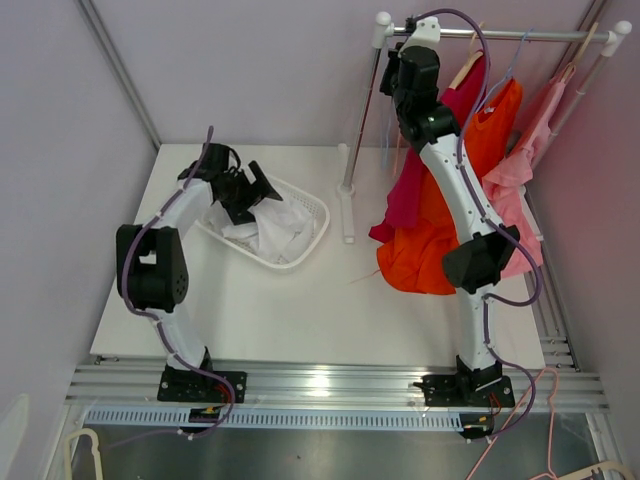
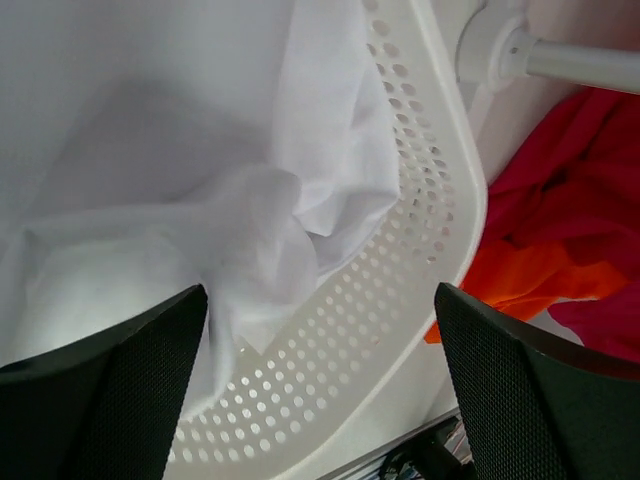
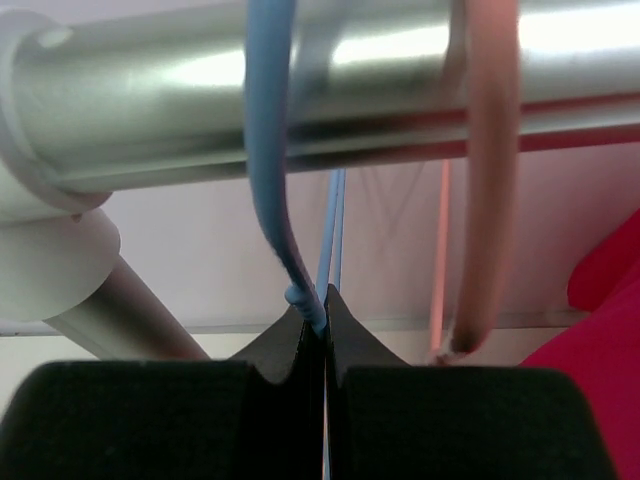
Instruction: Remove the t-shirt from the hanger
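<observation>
My right gripper (image 1: 393, 78) is raised to the left end of the silver rail (image 1: 530, 36). In the right wrist view it (image 3: 323, 318) is shut on the neck of a blue hanger (image 3: 268, 160) hooked over the rail (image 3: 180, 95). A crimson t-shirt (image 1: 408, 190), an orange t-shirt (image 1: 430, 245) and a pink garment (image 1: 515, 185) hang from the rail; the blue hanger is empty. My left gripper (image 1: 254, 192) is open and empty over the white basket (image 1: 318, 215), just above the white cloth (image 2: 190, 190) in it.
A tan hanger hook (image 3: 490, 200) sits on the rail just right of the blue one. The rack's white post (image 1: 348, 190) stands between basket and clothes. The basket's perforated rim (image 2: 440, 220) is under my left jaws. Loose hangers (image 1: 560, 440) lie below the table edge.
</observation>
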Robot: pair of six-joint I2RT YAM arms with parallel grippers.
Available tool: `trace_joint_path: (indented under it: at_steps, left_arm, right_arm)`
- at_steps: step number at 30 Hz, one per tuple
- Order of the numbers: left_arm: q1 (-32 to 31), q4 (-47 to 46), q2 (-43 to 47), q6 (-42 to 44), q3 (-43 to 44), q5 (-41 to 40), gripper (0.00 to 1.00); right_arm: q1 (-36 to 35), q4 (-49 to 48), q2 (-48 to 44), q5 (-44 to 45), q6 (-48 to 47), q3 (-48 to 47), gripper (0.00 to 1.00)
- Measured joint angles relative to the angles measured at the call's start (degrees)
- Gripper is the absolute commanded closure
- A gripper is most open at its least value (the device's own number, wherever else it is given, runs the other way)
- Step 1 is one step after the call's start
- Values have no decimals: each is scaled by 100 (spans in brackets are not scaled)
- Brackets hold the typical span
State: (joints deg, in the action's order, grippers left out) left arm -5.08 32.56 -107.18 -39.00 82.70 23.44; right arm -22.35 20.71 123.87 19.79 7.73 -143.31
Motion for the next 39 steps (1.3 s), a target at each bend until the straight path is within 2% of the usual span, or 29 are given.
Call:
trace_joint_path:
  at_steps: [4,8,12,14,16,23,26,32,39]
  left_arm:
    - [2,273,688,44,0,-212,1]
    - [7,391,1784,70,-9,-345,0]
    - [9,450,2712,149,94,-426,0]
    - [9,466,2938,181,197,-474,1]
    - [7,503,3042,214,256,-525,1]
    - [-74,758,3106,459,260,-852,0]
    - [-247,791,3187,629,262,-1176,1]
    - [-431,807,3296,828,348,-1635,1]
    - [-837,765,3499,1069,348,-1956,0]
  right_arm:
    - [9,-146,-160,-22,42,400,100]
    - [11,-315,-564,-42,44,1064,88]
    - [11,-197,-756,-42,28,1152,85]
    - [11,-136,-815,-50,37,1154,63]
    - [11,-107,-890,-57,63,1191,46]
    - [11,-15,-1589,-57,83,1937,44]
    - [11,254,-1937,-63,118,1956,45]
    - [11,710,-2625,55,188,1696,46]
    - [181,1377,-2680,730,258,778,47]
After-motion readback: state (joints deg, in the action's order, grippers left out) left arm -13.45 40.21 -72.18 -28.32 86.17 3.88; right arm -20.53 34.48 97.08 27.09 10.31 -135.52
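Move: My right hand grips the blue hanger's neck, its hook already over the rail; the rail runs about 4 cm above and 1 cm ahead, straight across. The empty pink hanger hangs roughly 3 cm to the right, level ahead, and the wooden hanger some 11 cm right at the same depth. My left hand is open over the basket, the white t-shirt about 8 cm below and 4 cm back, neither left nor right. With my right hand I ease the blue hanger's neck down about a centimetre, open the fingers to roughly half and let go, then draw back from the rail, curving up and right towards the wooden hanger's side. Meanwhile my left hand, still wide open, lifts some 22 cm off the basket and backs a little, its fingers tipping up about 35 degrees. ##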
